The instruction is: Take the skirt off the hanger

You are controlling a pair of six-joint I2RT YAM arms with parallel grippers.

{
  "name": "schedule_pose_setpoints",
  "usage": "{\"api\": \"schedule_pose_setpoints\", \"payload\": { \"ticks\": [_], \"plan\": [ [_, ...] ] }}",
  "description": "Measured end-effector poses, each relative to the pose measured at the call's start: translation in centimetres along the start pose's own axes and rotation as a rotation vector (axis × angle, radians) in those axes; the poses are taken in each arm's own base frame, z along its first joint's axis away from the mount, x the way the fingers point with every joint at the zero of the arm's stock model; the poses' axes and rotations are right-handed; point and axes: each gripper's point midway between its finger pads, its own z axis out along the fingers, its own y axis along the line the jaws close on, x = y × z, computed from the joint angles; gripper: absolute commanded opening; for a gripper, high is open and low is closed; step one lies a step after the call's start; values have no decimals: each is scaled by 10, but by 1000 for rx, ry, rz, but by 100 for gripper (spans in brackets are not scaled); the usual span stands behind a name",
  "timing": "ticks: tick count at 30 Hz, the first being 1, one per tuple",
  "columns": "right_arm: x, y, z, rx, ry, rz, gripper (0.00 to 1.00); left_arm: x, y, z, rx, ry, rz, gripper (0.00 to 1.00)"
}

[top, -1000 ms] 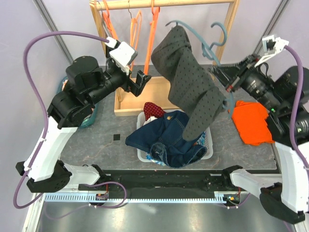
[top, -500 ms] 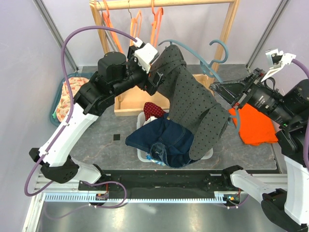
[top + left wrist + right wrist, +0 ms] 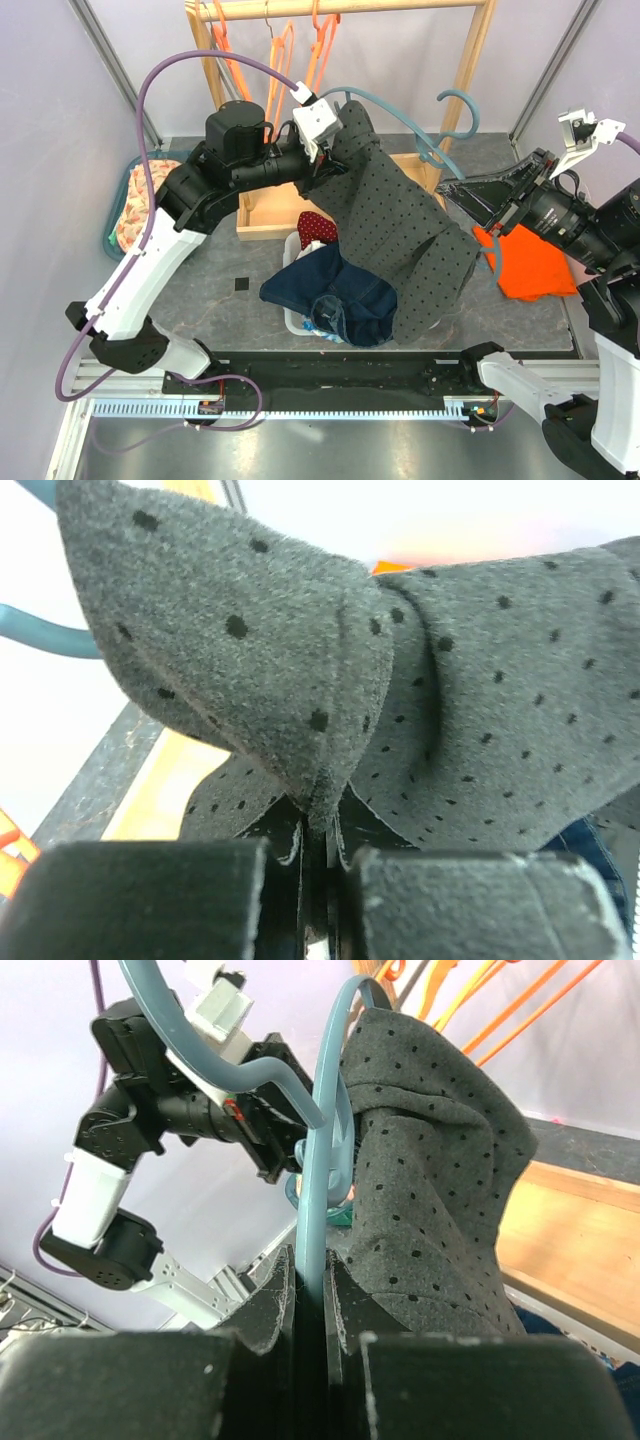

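Observation:
The grey skirt [image 3: 400, 230] with dark dots hangs in mid-air over the table's middle, draped on a blue-grey hanger [image 3: 400, 115]. My left gripper [image 3: 335, 160] is at the skirt's upper left edge. In the left wrist view that gripper [image 3: 318, 830] is shut on a pinched fold of the skirt [image 3: 450, 680]. My right gripper [image 3: 450, 190] holds the hanger from the right. In the right wrist view it [image 3: 312, 1280] is shut on the hanger's thin bar [image 3: 318, 1160], with the skirt [image 3: 430, 1160] just to the bar's right.
A wooden rack [image 3: 340, 8] with orange hangers [image 3: 280, 50] stands at the back. Under the skirt sits a white basket [image 3: 432, 300] with denim clothes [image 3: 340, 290]. An orange cloth [image 3: 530, 260] lies at the right, a teal bin [image 3: 135, 200] at the left.
My left arm swung right to the skirt's top edge and its jaws closed on the fabric. The right gripper drew the hanger slightly to the right.

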Motion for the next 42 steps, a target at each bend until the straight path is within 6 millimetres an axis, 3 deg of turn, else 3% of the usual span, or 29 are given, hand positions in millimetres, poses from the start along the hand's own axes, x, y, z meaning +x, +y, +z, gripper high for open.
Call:
{"api": "schedule_pose_setpoints", "payload": {
  "ticks": [6, 9, 12, 16, 20, 24, 27, 34, 39, 42],
  "plan": [
    [2, -14, 2, 58, -2, -11, 0, -18, -3, -15, 4, -15, 6, 2],
    [10, -30, 6, 114, 12, -16, 0, -50, -7, -33, -2, -80, 31, 2],
    [23, -57, 13, 196, 38, -10, 0, -99, -18, -65, 4, -212, 80, 2],
    [47, -104, 22, 351, 93, 12, 0, -159, -39, -123, 25, -415, 142, 7],
    [64, -138, 26, 474, 144, 18, 0, -184, -54, -172, 30, -536, 146, 9],
    [63, -149, 23, 523, 143, 0, 0, -192, -64, -191, 55, -587, 144, 9],
    [58, -149, 21, 535, 127, -11, 0, -191, -63, -181, 66, -574, 128, 9],
    [40, -141, 15, 546, 74, -39, 0, -169, -50, -115, 98, -465, 72, 8],
    [19, -131, 8, 549, 9, -64, 0, -128, -50, -73, 127, -336, 20, 5],
    [6, -123, 4, 542, -33, -78, 0, -94, -56, -49, 153, -239, -12, 5]
  ]
}}
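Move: The left gripper already pinches the dotted skirt near its top, the right grips the blue hanger. From the left hand, the hanger's middle lies about 18 cm right, 3 back and 8 above; the basket, with jeans on top, is some 8 cm right, 2 back and 40 below. From the right hand the skirt's middle hangs roughly 9 cm left, 2 ahead and 14 lower; the basket is 14 left, 8 ahead, 50 below. Whip the left gripper up about 20 cm, back and left, tilting its fingers upward, while the right carries the hanger forward and down some 12 cm and turns clockwise, drawing it out of the skirt. Then swing the left forward, right and down again with the skirt and lift the right partway; keep both grips. ##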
